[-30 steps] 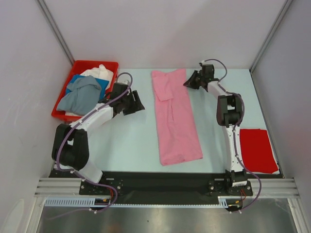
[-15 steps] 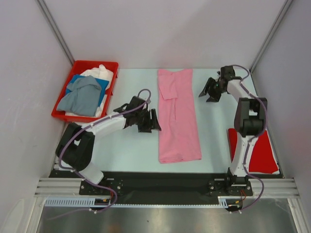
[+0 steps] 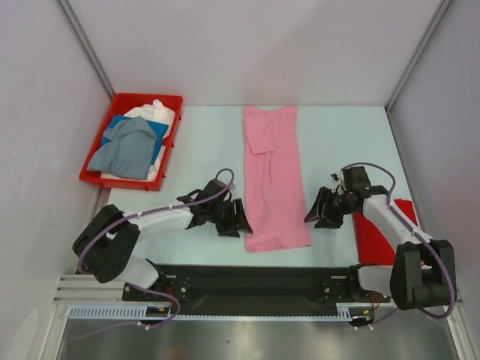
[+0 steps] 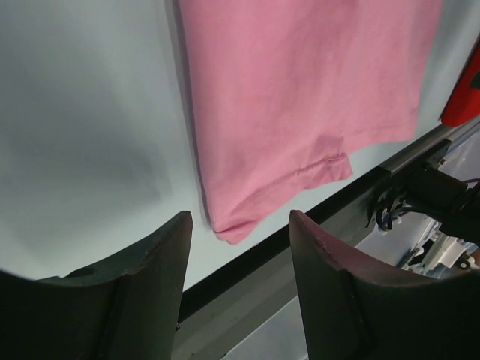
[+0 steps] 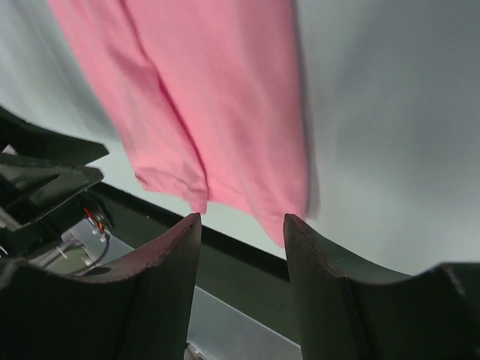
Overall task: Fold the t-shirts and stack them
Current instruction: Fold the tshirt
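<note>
A light pink t-shirt [image 3: 274, 176] lies as a long folded strip down the middle of the table, its hem end nearest the arms. Its near corners show in the left wrist view [image 4: 300, 97] and the right wrist view [image 5: 217, 97]. My left gripper [image 3: 238, 218] stands open just left of the shirt's near left corner, with nothing between its fingers. My right gripper [image 3: 318, 212] stands open just right of the near right corner, also holding nothing. A folded red t-shirt [image 3: 382, 232] lies at the right edge, partly hidden by the right arm.
A red plastic bin [image 3: 112, 105] at the back left holds grey-blue [image 3: 126, 148], blue and white [image 3: 156, 111] shirts in a heap. The black front rail [image 3: 255, 276] runs just beyond the pink shirt's hem. Grey walls close in the sides and back.
Both arms swung toward the near edge of the table, beside the pink shirt's hem corners. The right gripper opened and let go of the shirt's far end.
</note>
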`<action>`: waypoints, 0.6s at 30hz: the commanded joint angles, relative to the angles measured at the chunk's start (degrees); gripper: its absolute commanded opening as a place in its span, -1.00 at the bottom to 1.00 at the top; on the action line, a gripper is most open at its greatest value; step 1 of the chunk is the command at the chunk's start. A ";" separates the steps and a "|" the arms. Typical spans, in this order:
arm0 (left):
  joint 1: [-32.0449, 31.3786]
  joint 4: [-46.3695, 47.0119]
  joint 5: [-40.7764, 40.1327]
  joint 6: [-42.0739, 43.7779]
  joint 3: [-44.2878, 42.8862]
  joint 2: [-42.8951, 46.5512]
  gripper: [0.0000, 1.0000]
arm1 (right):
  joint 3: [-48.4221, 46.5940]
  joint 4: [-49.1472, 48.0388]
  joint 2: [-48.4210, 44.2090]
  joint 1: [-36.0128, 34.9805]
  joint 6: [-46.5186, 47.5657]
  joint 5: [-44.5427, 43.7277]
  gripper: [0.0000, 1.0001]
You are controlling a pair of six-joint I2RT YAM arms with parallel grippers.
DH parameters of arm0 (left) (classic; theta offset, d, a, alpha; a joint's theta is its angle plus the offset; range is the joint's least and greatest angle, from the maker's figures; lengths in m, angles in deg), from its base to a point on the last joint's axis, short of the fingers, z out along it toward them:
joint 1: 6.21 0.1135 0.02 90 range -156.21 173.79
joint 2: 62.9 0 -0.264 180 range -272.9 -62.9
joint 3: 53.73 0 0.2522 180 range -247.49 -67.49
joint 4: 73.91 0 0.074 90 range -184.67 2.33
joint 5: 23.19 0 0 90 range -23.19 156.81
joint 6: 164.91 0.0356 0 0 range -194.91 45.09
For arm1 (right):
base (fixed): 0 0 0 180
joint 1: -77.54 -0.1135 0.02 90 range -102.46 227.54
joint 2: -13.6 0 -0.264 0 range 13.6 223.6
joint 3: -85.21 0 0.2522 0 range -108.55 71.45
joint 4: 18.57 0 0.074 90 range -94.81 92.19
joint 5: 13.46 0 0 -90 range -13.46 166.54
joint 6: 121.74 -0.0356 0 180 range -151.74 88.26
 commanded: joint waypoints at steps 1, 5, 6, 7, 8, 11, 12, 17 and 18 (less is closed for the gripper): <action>-1.70 2.74 -1.75 -7.12 3.41 0.41 0.19 | -1.69 1.01 -3.26 -3.70 -1.28 -0.71 0.07; -3.10 2.40 -1.48 -12.12 5.53 -1.09 0.17 | 1.54 2.60 -2.47 -1.34 -7.17 -2.21 0.12; -3.45 1.95 -2.18 -12.75 5.62 -1.00 0.17 | 2.51 2.26 -2.21 -1.07 -7.79 -2.05 0.13; -3.89 2.30 -2.36 -13.36 5.88 -1.00 0.16 | 3.39 2.08 -2.20 -0.46 -7.97 -1.87 0.14; -4.85 2.47 -2.45 -13.89 5.89 -1.18 0.15 | 5.31 1.82 -2.12 -0.37 -8.23 -1.61 0.13; -6.09 2.56 -3.24 -16.17 5.36 -3.11 0.16 | 8.14 -0.64 -2.12 -0.45 -9.73 -0.38 0.13; -6.27 2.56 -3.42 -16.62 5.27 -3.55 0.15 | 9.45 -1.69 -1.85 -0.45 -9.82 0.50 0.11; -6.71 2.74 -4.91 -18.55 6.06 -4.35 0.11 | 9.64 -2.76 -1.15 -1.86 -9.99 -1.68 0.05; -6.79 3.09 -5.26 -18.90 6.50 -3.99 0.11 | 9.81 -3.45 -1.06 -1.95 -10.17 -1.87 0.04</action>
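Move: The left hand's near hem corner of the pink t-shirt lies about 5 cm back, 3 cm to its right and 5 cm below. The right hand's hem corner lies about 7 cm back, 3 cm to its left and 7 cm below. The shirt's middle is some 22 cm ahead of and 11 cm right of the left hand; the red folded cloth lies about 25 cm right and 2 cm back of the right hand. Both half-open grippers come back and down together onto the two corners of the shirt's near hem: the left draws back about 4 cm while sinking 2.5 cm, mostly early on, then only creeps a little to its right beside its corner. The right hangs nearly still at first, then goes back and down, some 5 cm back in all and 4 cm lower, each wrist tipping its fingertips some 10 to 15 degrees towards the base, the fingers staying open with no clear contact with the cloth. ##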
